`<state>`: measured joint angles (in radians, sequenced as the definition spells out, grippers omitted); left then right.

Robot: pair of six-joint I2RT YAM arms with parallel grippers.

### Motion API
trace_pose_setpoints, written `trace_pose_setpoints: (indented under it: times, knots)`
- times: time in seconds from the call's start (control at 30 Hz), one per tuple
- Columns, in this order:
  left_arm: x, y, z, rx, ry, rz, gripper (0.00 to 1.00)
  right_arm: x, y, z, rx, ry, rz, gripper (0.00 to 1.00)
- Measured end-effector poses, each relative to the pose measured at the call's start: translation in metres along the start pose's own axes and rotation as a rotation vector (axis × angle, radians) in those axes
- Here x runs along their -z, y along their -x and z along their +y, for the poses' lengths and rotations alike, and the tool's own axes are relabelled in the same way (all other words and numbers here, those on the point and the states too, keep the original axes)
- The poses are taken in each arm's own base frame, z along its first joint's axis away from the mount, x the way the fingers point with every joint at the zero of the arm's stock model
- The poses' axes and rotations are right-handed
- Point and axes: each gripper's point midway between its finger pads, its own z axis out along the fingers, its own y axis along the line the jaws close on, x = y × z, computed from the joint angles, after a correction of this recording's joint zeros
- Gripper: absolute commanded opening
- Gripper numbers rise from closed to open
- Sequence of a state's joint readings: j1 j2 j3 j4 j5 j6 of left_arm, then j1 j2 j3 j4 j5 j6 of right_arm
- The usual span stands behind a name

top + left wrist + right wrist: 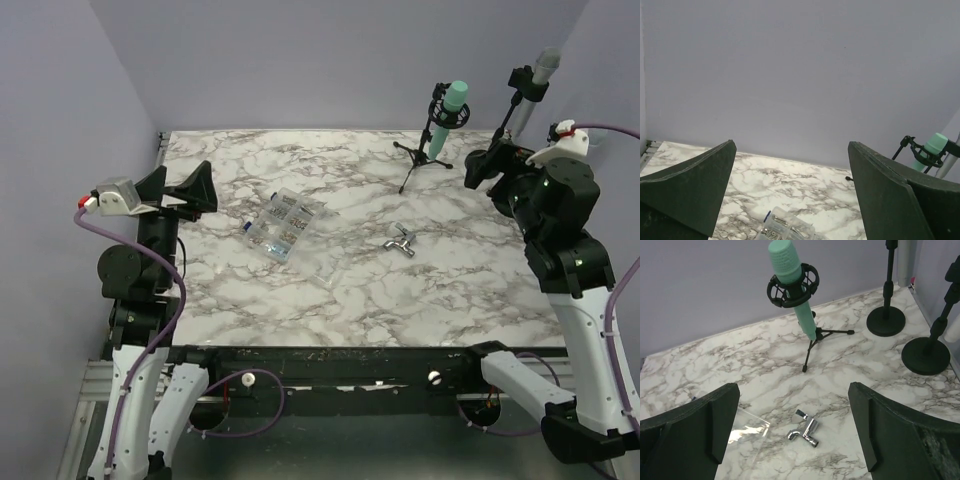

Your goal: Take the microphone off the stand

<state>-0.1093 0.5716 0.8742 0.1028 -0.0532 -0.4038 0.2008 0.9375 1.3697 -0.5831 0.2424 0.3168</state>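
A teal microphone [455, 99] sits tilted in a black ring mount on a small black tripod stand [424, 153] at the back right of the marble table [340, 290]. The right wrist view shows the microphone [791, 271] and the tripod [816, 338] ahead, well beyond the fingers. The left wrist view shows the microphone [932, 150] at the far right. My right gripper [494, 165] is open and empty, above the table to the right of the tripod. My left gripper [178, 190] is open and empty, raised over the left side.
A clear plastic box of screws [283, 224] lies left of centre. A chrome tap fitting [400, 241] lies mid-table, below my right gripper [805, 429]. A grey microphone on a taller stand [543, 68] and two round stand bases [885, 320] [926, 356] stand at the back right by the wall.
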Motion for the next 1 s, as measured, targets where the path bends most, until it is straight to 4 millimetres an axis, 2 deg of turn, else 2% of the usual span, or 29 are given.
trace_pose_setpoints:
  times: [0.3, 0.53, 0.73, 1.0]
  knots:
    - [-0.010, -0.023, -0.007, 0.021, -0.031, 0.070, 0.99, -0.012, -0.045, -0.012, 0.022, -0.030, 0.084, 1.00]
    - [-0.015, -0.047, -0.025, 0.039, -0.129, 0.153, 0.99, -0.028, -0.076, -0.015, 0.018, -0.024, 0.113, 1.00]
    - [-0.017, -0.072, -0.048, 0.057, -0.240, 0.239, 0.98, -0.051, -0.079, -0.011, 0.000, -0.032, 0.101, 1.00]
    - [-0.020, -0.098, -0.062, 0.070, -0.297, 0.329, 0.99, -0.088, -0.082, -0.008, -0.010, -0.059, 0.078, 1.00]
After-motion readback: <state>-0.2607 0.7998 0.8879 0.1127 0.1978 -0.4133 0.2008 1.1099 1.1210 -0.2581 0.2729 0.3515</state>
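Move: The teal microphone in the tripod stand's ring is some 23 cm ahead of the right hand, laterally in line and about 6 cm below it. The silver microphone on its black stand is roughly 37 cm ahead and 24 cm right; the faucet, about 12 cm ahead and 8 cm left, is 32 cm down. From the left hand the teal microphone is about 28 cm ahead, 47 cm right and 11 cm below; the parts box is some 25 cm ahead, 10 cm right and 39 cm down. Towards the teal microphone, touching nothing yet, the wide-open right hand first sinks about 8 cm almost straight down, then runs forward some 7 cm, pitched slightly farther down. The left hand, also open, swings about 10 cm right while sinking and edging forward, turning clockwise some 20 degrees and tipping down to face the stand. ##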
